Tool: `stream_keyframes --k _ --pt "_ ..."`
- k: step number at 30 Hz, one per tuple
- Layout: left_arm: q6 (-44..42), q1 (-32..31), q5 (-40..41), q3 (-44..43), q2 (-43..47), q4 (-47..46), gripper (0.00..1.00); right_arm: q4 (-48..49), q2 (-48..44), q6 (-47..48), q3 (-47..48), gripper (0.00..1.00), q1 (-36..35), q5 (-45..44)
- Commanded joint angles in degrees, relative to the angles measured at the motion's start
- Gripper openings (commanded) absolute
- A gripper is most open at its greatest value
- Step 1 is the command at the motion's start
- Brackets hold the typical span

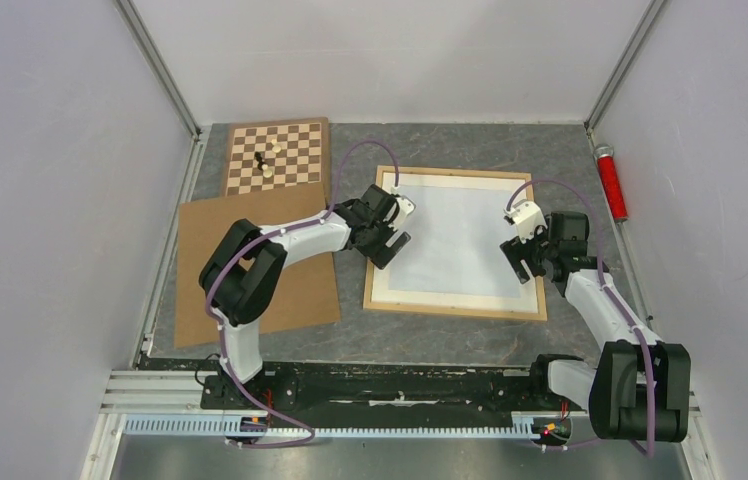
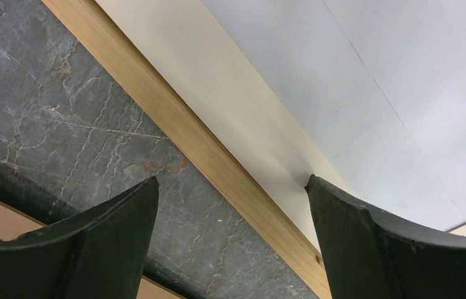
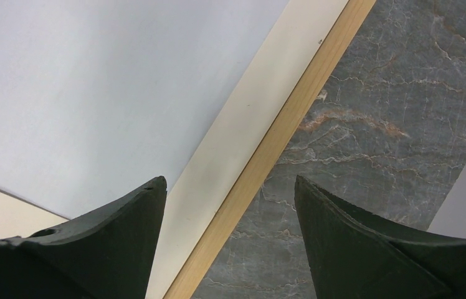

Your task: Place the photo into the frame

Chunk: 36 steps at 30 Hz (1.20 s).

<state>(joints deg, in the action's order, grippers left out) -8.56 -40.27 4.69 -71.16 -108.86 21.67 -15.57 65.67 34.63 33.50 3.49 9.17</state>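
Note:
The frame [image 1: 455,311], light wood with a narrow border, lies flat in the middle of the table. A cream mat [image 2: 218,81] and a plain pale sheet [image 1: 460,240] fill it. The photo is hidden; no printed picture shows. My left gripper [image 1: 390,240] hangs open over the frame's left rail [image 2: 174,118], one finger above the table and the other above the mat, with nothing held [image 2: 232,180]. My right gripper [image 1: 520,258] is open over the right rail [image 3: 293,112] in the same straddling stance, with nothing between its fingers [image 3: 228,180].
A brown backing board [image 1: 200,240] lies left of the frame under my left arm. Behind it sits a chessboard [image 1: 295,150] with a few pieces [image 1: 264,163]. A red cylinder [image 1: 610,183] lies by the right wall. Walls close in on three sides.

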Motion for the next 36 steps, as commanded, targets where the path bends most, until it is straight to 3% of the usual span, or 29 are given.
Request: stream_keyframes --k 1,11,19,22,28,36 --pt "2.53 -0.25 -0.06 0.70 1.62 0.44 0.95 0.95 -1.52 0.53 0.21 0.78 0.03 0.27" --pt "2.95 -0.16 0.10 -2.12 9.56 2.20 0.96 0.57 -4.65 -0.79 0.17 0.78 0.12 -1.61" --pt "1.76 3.35 2.13 0.05 18.76 6.45 0.96 -0.27 -4.99 -0.57 3.45 0.79 -0.92 10.01" --pt "1.26 8.16 0.31 1.63 23.15 9.05 0.96 2.11 -2.68 -3.41 5.57 0.79 -3.12 14.26" --pt "-2.67 20.69 -2.64 5.57 32.86 12.89 0.96 12.58 4.44 -11.01 10.04 0.79 -17.02 14.50" --pt "-5.24 36.55 -3.88 11.08 42.15 15.97 0.96 24.88 22.50 -22.88 23.93 0.78 -33.60 13.14"
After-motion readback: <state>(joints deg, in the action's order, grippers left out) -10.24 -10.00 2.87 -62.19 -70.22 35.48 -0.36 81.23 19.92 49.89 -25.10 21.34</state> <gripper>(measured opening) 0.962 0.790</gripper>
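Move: The brown backing board lies flat with its middle about 26 cm left of the left hand and 2 cm back, only a little below that hand; from the right hand it is some 55 cm left and 3 cm ahead. The frame's middle is roughly 16 cm right of the left hand and 3 cm ahead. The chessboard stands about 24 cm left of the left hand and 23 cm ahead. The mat and frame's left bar are left behind as the open left hand lifts straight up, then sweeps left to above the brown board, about 16 cm up and 22 cm left in all, turning counter-clockwise. The right hand rises slightly, then swings fast about 23 cm left across the frame towards the board, drifting forward, turning counter-clockwise and lifting its left side; its fingers stay open. ##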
